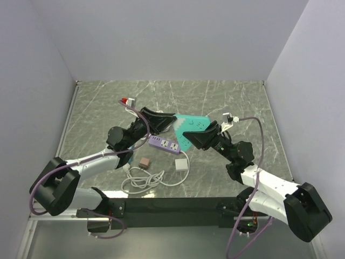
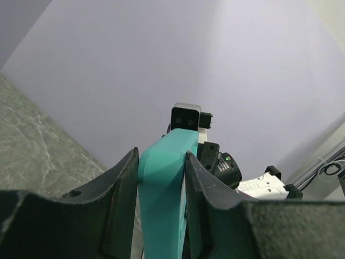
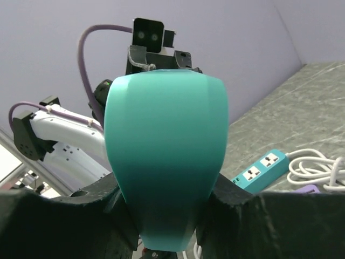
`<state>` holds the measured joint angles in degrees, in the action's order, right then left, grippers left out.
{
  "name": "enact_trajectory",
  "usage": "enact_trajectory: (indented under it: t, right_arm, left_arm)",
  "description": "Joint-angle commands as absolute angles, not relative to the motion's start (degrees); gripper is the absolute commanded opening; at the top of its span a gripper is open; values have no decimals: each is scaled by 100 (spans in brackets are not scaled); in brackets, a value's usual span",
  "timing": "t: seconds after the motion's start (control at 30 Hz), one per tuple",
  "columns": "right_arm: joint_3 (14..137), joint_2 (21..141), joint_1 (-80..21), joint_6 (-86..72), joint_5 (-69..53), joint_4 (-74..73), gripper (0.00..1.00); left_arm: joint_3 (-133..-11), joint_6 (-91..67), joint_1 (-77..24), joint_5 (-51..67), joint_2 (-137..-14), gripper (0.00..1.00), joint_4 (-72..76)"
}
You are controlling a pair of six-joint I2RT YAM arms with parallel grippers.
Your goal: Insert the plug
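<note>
The plug (image 1: 181, 164), a flat white square block, lies on the table between the two arms. A thin white cable (image 1: 143, 181) is coiled to its left. Neither gripper touches it. Both grippers hold one teal socket block (image 1: 192, 127) lifted above the table. My left gripper (image 1: 171, 123) is shut on the block's thin edges (image 2: 161, 178), and in the left wrist view that gripper (image 2: 161, 156) has a finger against each side. My right gripper (image 1: 198, 136) grips it too, with the fingers pressed on both sides of the block (image 3: 164, 151) in the right wrist view (image 3: 166, 186).
A purple power strip (image 1: 164, 144) lies just under the held block. A small brownish-pink cube (image 1: 144, 162) sits left of the plug. The right wrist view shows a teal strip with white sockets (image 3: 261, 170) and cable loops (image 3: 318, 167) on the table. Walls enclose three sides.
</note>
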<state>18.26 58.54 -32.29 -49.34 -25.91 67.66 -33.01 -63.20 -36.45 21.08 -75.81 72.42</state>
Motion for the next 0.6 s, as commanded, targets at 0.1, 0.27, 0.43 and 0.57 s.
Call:
enact_trajectory:
  t: [0.1,0.27,0.43,0.57]
  right_arm:
    - [2276,5414,-3156,-4140,-2162,6294,0]
    - [2470,5440,-2709,-4262,-2320,5915,0]
    - [2575,5773,-2373,-4421,-2557,6029,0]
    - [3127,6239,-2364,-4351,-2995,5635,0]
  left_arm:
    - [-2850,-5380,-3691,1733,-7226,49,6232]
    - [-2470,-4536,-3691,740,-6180,86,4873]
    - [-2092,-4097,-3691,-461,-5136,99,3808]
    - [-2250,-4008,-3700,-2290,-4694,99,2051]
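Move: Both hands already grip the teal triangular strip. Its middle is about 7 cm right and 4 cm back of the left hand, and some 3 cm ahead of the right. From the left hand, the purple strip lies roughly 10 cm ahead, 3 cm left and 30 below; the white plug is about 23 cm ahead, 6 left and 30 below. The white cube is 27 cm below the right hand, 2 ahead and 3 left. Left fingers open off the strip, backing about 9 cm left and down; right keeps hold, carrying it 6 cm forward. ##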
